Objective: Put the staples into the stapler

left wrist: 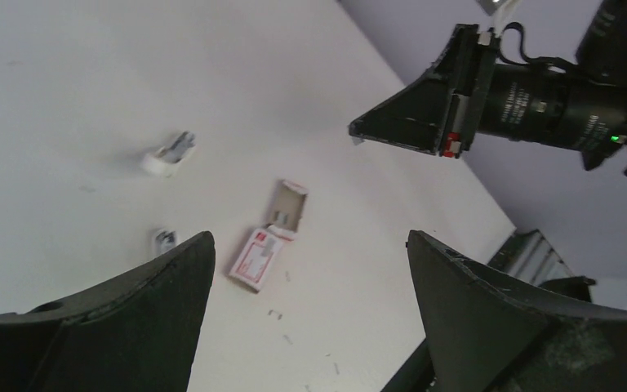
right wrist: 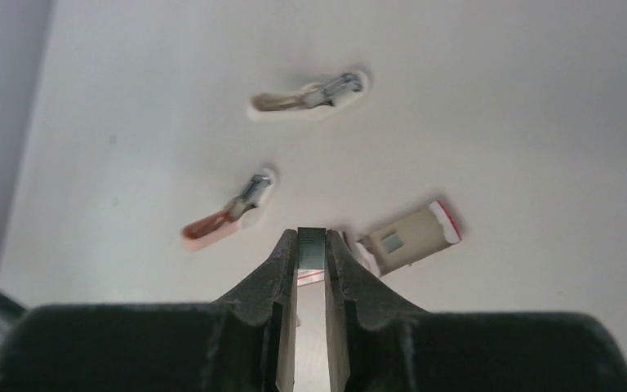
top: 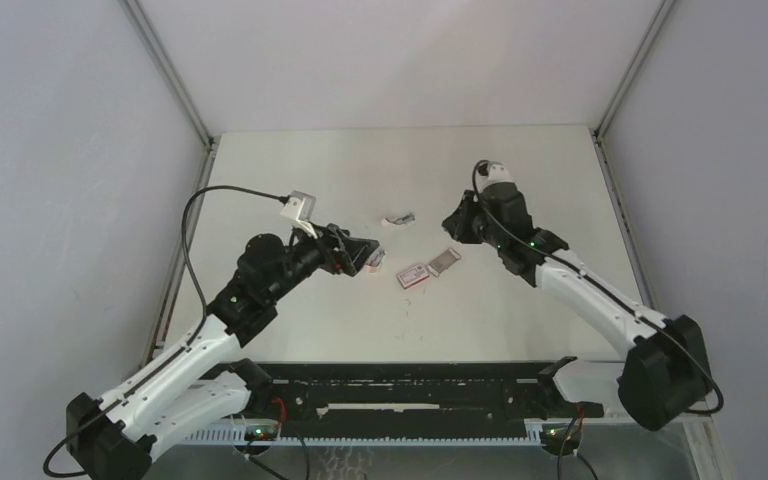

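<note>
My right gripper (right wrist: pixel 312 235) is shut on a short silvery-grey strip of staples (right wrist: pixel 311 249), held above the table. Just beneath it lie the red-and-white staple box (top: pixel 412 275) and its grey-tan tray (top: pixel 444 260), slid apart. Two small stapler-like things lie flat: a white one (right wrist: pixel 310 96) farther off and a pink-red one (right wrist: pixel 227 216) nearer; I cannot tell which is the stapler. My left gripper (top: pixel 368 258) hovers wide open beside the pink-red one, with nothing between its fingers (left wrist: pixel 171 278). In the left wrist view the box (left wrist: pixel 255 260) sits ahead.
Several loose staples (left wrist: pixel 277 313) are scattered on the white table (top: pixel 520 170) in front of the box. Grey walls close in the table on both sides. A black rail (top: pixel 410 385) runs along the near edge between the arm bases.
</note>
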Tool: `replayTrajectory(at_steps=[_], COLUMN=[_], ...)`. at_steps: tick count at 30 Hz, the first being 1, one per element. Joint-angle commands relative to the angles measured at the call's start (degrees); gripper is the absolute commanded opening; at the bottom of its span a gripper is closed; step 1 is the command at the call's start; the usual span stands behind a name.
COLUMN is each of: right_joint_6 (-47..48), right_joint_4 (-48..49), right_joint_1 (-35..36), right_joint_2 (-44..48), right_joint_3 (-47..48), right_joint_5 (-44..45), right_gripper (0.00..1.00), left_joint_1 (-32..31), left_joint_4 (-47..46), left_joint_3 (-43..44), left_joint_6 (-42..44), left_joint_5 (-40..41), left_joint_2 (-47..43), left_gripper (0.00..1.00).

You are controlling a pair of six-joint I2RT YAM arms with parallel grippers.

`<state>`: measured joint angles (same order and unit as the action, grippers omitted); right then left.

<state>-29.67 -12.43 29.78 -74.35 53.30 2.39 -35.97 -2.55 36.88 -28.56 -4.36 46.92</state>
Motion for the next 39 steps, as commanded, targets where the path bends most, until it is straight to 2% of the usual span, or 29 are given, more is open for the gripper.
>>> replayTrajectory(at_steps=[1,8,14,20,39], right_joint_6=[-1.01,-6.69,-11.02,-13.3,-15.52], right_joint_4=[9.29,23.05,33.2,39.23,47.01], right_joint_1=[-1.12,-1.22,-1.13,-0.35,1.88], right_joint_2=[7.22,15.43,18.53,20.0,19.55], right_joint_3=[-3.09,-8.11,-11.53,-12.56,-12.65], right_joint_5=[-13.7,-25.63,-32.05,-36.27,-44.51], right_gripper=[0.09,0.11,0.12,0.12,0.11], left_joint_1=[-2.99,-7.1,-8.68,-9.07,-10.79], left_joint_4=[-12.81,-20.84,-25.01,-28.89,-30.13], left_joint_3=[-1.13,0.03,0.48,1.61,6.78], left_joint_6=[-1.31,-4.46,-6.36,-8.46,-8.63], left_joint_5=[-6.9,-12.71,-14.16,-17.22,-23.96], left_joint_2=[-0.54,3.86,6.02,7.6,11.5], left_gripper=[0.91,0.91,0.91,0.89,0.6])
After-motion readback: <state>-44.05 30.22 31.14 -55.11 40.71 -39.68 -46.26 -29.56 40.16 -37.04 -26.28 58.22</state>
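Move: About 8 cm back, 18 cm left and 9 cm above the right hand, which holds the staples, wait the left hand's open fingers. From the right hand, the staple tray lies some 2 cm ahead and 2 cm right, the staple box 1 cm back and 5 cm left, the white stapler 12 cm ahead and 9 cm left, all roughly 16 cm below. The left hand has the staples about 8 cm ahead, 18 cm right and 9 cm lower. Lifting the held staples about 18 cm, the right hand also draws back some 13 cm and left towards the other gripper, its wrist swinging up and round to aim the still-pinched tips leftward at it. The left hand comes about 10 cm right while backing and rising, turns clockwise some 30 degrees, and its fingers narrow from wide open to partly open. ##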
